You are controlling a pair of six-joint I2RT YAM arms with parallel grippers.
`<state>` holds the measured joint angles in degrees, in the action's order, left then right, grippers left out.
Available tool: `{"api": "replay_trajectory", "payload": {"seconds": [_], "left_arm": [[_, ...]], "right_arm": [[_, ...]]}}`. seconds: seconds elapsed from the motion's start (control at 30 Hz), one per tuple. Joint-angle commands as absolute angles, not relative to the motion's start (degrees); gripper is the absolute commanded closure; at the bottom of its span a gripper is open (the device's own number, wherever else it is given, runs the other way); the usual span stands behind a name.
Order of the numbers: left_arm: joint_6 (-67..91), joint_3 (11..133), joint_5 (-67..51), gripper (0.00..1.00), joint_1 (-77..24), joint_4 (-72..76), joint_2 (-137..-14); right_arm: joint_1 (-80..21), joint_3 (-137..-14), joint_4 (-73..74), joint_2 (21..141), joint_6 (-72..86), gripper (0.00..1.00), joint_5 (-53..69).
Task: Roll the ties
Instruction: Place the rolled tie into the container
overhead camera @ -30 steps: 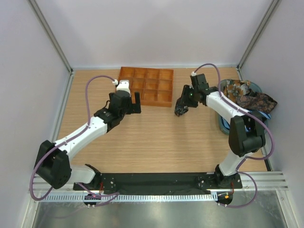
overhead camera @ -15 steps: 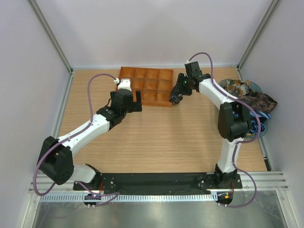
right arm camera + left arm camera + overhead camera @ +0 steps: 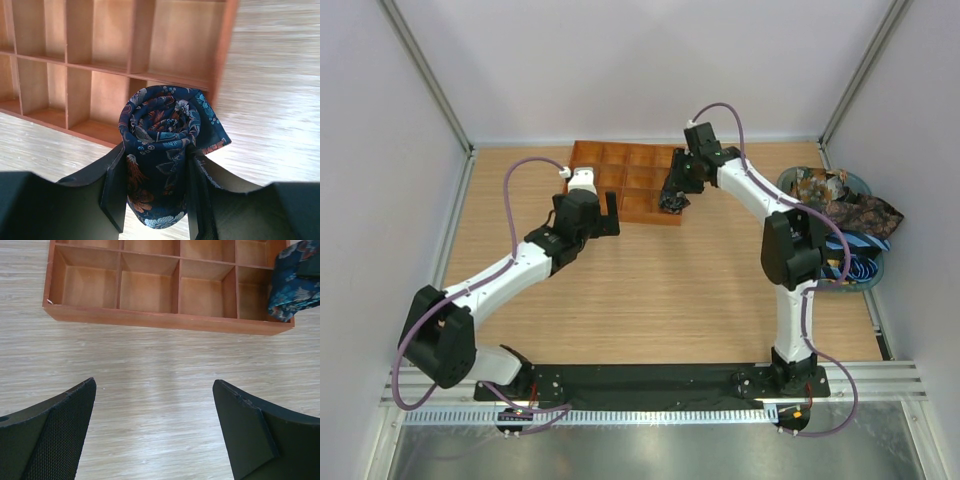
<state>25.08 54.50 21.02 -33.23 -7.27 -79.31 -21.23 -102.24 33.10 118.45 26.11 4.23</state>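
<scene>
A tie (image 3: pixel 159 145), dark blue with orange and teal flowers, is rolled into a tight spiral and stands upright between the fingers of my right gripper (image 3: pixel 156 187), which is shut on it. From above, this right gripper (image 3: pixel 674 194) holds the rolled tie (image 3: pixel 670 204) at the front right corner of the orange gridded tray (image 3: pixel 620 172). More ties (image 3: pixel 840 200) lie heaped, unrolled, at the right edge. My left gripper (image 3: pixel 597 212) stands wide open just in front of the tray, with only bare table between its fingers (image 3: pixel 55 435). The rolled tie (image 3: pixel 295 282) shows at the top right of the left wrist view.
The tray (image 3: pixel 150 320) has several square compartments; those in view hold nothing. The heap of ties sits in a blue-grey basket (image 3: pixel 868 272) against the right wall. Pale walls close in the wooden table (image 3: pixel 650 300) on three sides.
My right arm has swung a little left and away, from just right of the tray to the tray's front right corner, carrying the rolled tie. The left arm has barely moved.
</scene>
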Motion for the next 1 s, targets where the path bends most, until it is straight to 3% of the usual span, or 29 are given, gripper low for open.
{"api": "replay_trajectory", "payload": {"seconds": [0.0,0.7,0.77,0.83,0.97], "left_arm": [[25.05,53.97,22.32,0.00,-32.87,-3.78,-79.80],[23.91,53.44,21.71,0.00,-32.96,-3.78,-78.75],[23.99,53.44,21.45,0.00,-32.96,-3.95,-79.10],[24.08,53.61,21.10,0.00,-32.96,-3.96,-79.10],[24.00,53.70,21.01,0.00,-32.96,-4.13,-78.75]], "right_arm": [[-22.24,-106.25,34.54,120.32,27.16,0.82,2.99],[-26.63,-114.79,40.69,134.47,29.53,0.82,-3.87],[-26.72,-114.78,40.87,134.65,29.44,0.78,-3.87],[-27.07,-114.87,40.96,134.13,29.35,0.66,-4.22],[-27.07,-115.22,41.31,132.37,29.62,0.53,-5.01]]}}
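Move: The rolled tie is already held in the right fingers, and its goal is the container's near-right compartment, whose middle lies about 3 cm to that hand's left, 1 cm ahead and 8 cm below. The compartment behind it is about 8 cm ahead and 3 cm left; its left neighbour is about 1 cm ahead and 10 cm left, both equally low. From the idle left hand, the goal compartment is some 11 cm ahead, 17 cm right and 12 cm down. The right hand keeps its grip on the rolled tie and brings it down about 6 cm while easing some 3 cm left, starting with the sideways shift over the compartment and then mostly sinking, so that the tie passes inside the container's right wall. On the way the wrist tips roughly 10 degrees, fingers steeper and the hand's left side lower, and the hand then holds still with the tie in the near-right compartment, fingers still closed on it. ##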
